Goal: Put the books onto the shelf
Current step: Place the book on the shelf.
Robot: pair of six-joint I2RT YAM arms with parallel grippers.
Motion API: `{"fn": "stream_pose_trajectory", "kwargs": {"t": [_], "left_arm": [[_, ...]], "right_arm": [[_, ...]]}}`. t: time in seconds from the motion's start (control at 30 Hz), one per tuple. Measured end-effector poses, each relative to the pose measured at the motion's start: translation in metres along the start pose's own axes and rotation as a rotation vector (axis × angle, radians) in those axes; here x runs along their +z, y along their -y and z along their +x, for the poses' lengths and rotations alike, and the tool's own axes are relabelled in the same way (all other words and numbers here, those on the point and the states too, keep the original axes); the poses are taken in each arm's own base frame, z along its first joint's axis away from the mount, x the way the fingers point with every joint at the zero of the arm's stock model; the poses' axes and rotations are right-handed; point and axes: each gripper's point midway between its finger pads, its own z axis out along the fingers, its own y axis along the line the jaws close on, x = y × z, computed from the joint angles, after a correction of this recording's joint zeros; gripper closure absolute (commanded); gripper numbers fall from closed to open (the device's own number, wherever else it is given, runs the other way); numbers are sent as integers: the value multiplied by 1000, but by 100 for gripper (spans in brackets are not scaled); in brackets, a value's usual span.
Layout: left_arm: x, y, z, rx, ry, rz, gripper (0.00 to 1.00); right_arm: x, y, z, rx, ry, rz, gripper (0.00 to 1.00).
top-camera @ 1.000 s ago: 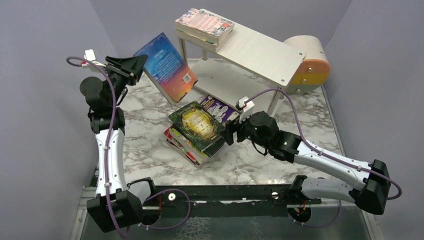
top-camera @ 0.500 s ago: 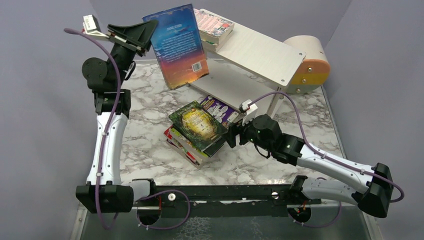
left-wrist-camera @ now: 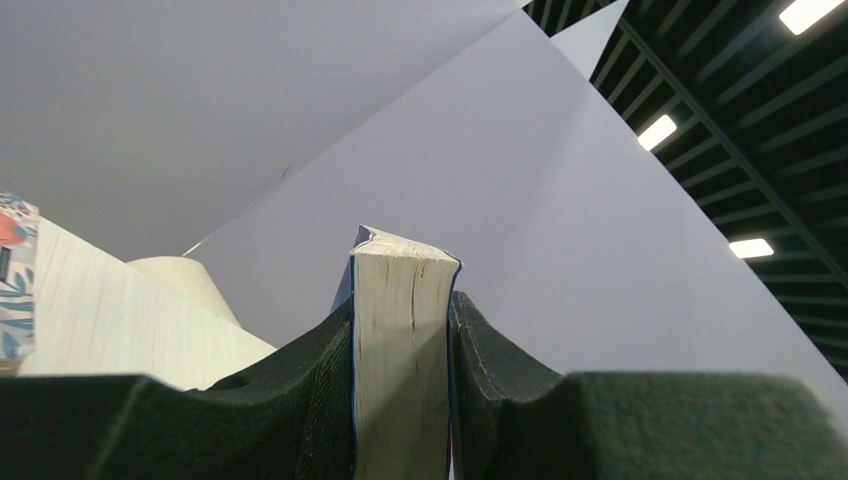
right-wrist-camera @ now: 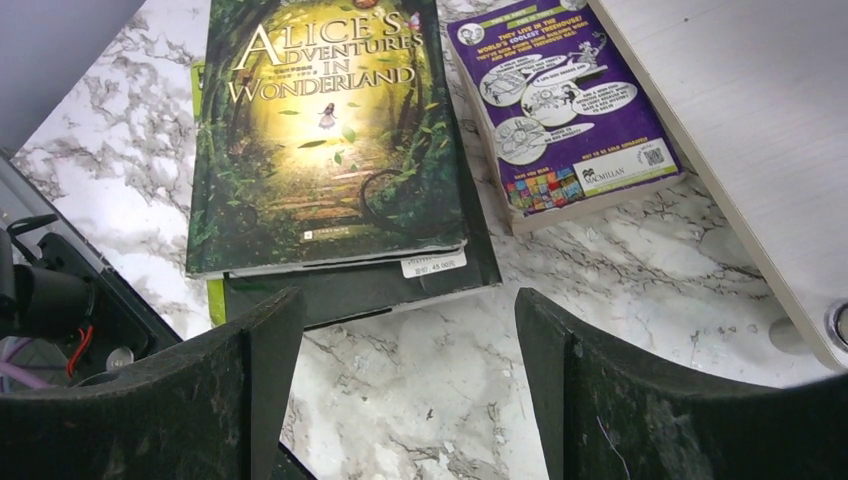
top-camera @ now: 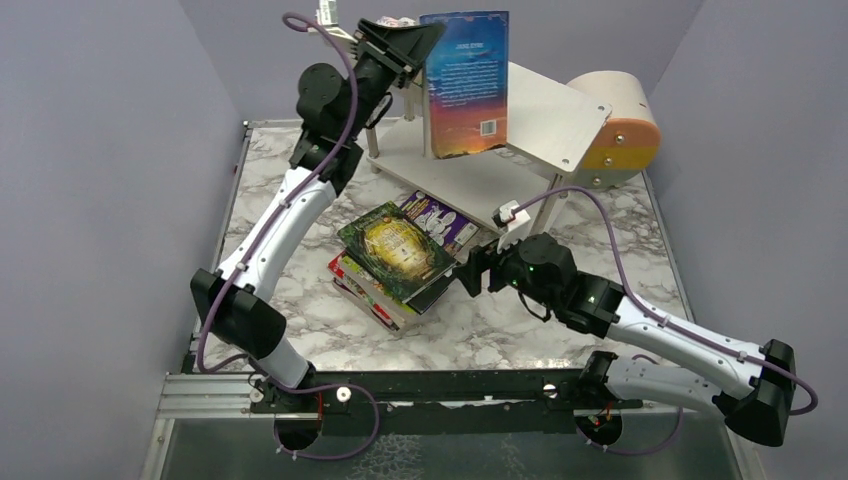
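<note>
My left gripper (top-camera: 428, 48) is shut on a blue book (top-camera: 465, 85) and holds it upright above the shelf (top-camera: 555, 115), near its left end. In the left wrist view the book's pale page edge (left-wrist-camera: 400, 340) stands clamped between the two pads, with the shelf's top board (left-wrist-camera: 100, 320) below left and a patterned book (left-wrist-camera: 14, 270) lying on it. On the marble lies a stack of books topped by a green Alice book (top-camera: 392, 245), with a purple book (top-camera: 440, 220) beside it. My right gripper (top-camera: 468, 272) hovers open just right of the stack, nothing between its fingers (right-wrist-camera: 270, 360).
A round beige-and-orange box (top-camera: 615, 125) sits against the shelf's right end. The shelf's lower board (right-wrist-camera: 760, 120) reaches close to the purple book (right-wrist-camera: 565, 100). A black book (right-wrist-camera: 400, 285) sticks out under the Alice book (right-wrist-camera: 320, 130). Purple walls close in three sides.
My left arm has swung up and to the right, carrying the blue book from the table's left side to above the shelf and turning it upright. The right gripper has barely moved.
</note>
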Motion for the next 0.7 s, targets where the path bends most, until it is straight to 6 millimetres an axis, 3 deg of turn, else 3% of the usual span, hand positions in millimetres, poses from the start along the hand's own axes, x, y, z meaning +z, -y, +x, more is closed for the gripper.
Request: {"fn": "stream_pose_trajectory", "kwargs": {"t": [0.27, 0.4, 0.57, 0.7], "left_arm": [[31, -7, 62, 23, 10, -31, 100], [45, -6, 84, 26, 16, -30, 100], [61, -15, 98, 37, 49, -49, 100], [67, -26, 101, 47, 102, -77, 100]], "right_arm": [[-9, 9, -1, 7, 16, 36, 25], [-11, 9, -16, -7, 40, 49, 25], [-13, 3, -46, -26, 99, 47, 25], [-15, 5, -59, -43, 133, 61, 25]]}}
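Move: The bare right-hand part of the shelf's top board, where my left hand is taking the blue-orange book, lies about 20 cm to this hand's right, 12 cm ahead and 23 cm lower. The book pile on the board's left end stands some 28 cm ahead of this hand, 3 cm left and 20 cm down. From my right hand the bare board is about 30 cm ahead, 12 cm right and 15 cm up; the Alice book lies 11 cm ahead, 17 cm left and 10 cm below. I keep the blue-orange book pinched in my left hand and sweep it about 12 cm to the right, away from the shelf pile and towards the bare end of the top board. I slow down late, easing a little forward and down as the hand turns slightly counter-clockwise. My right hand, empty and open, rises about 6 cm above the table pile and tips its fingers up. ##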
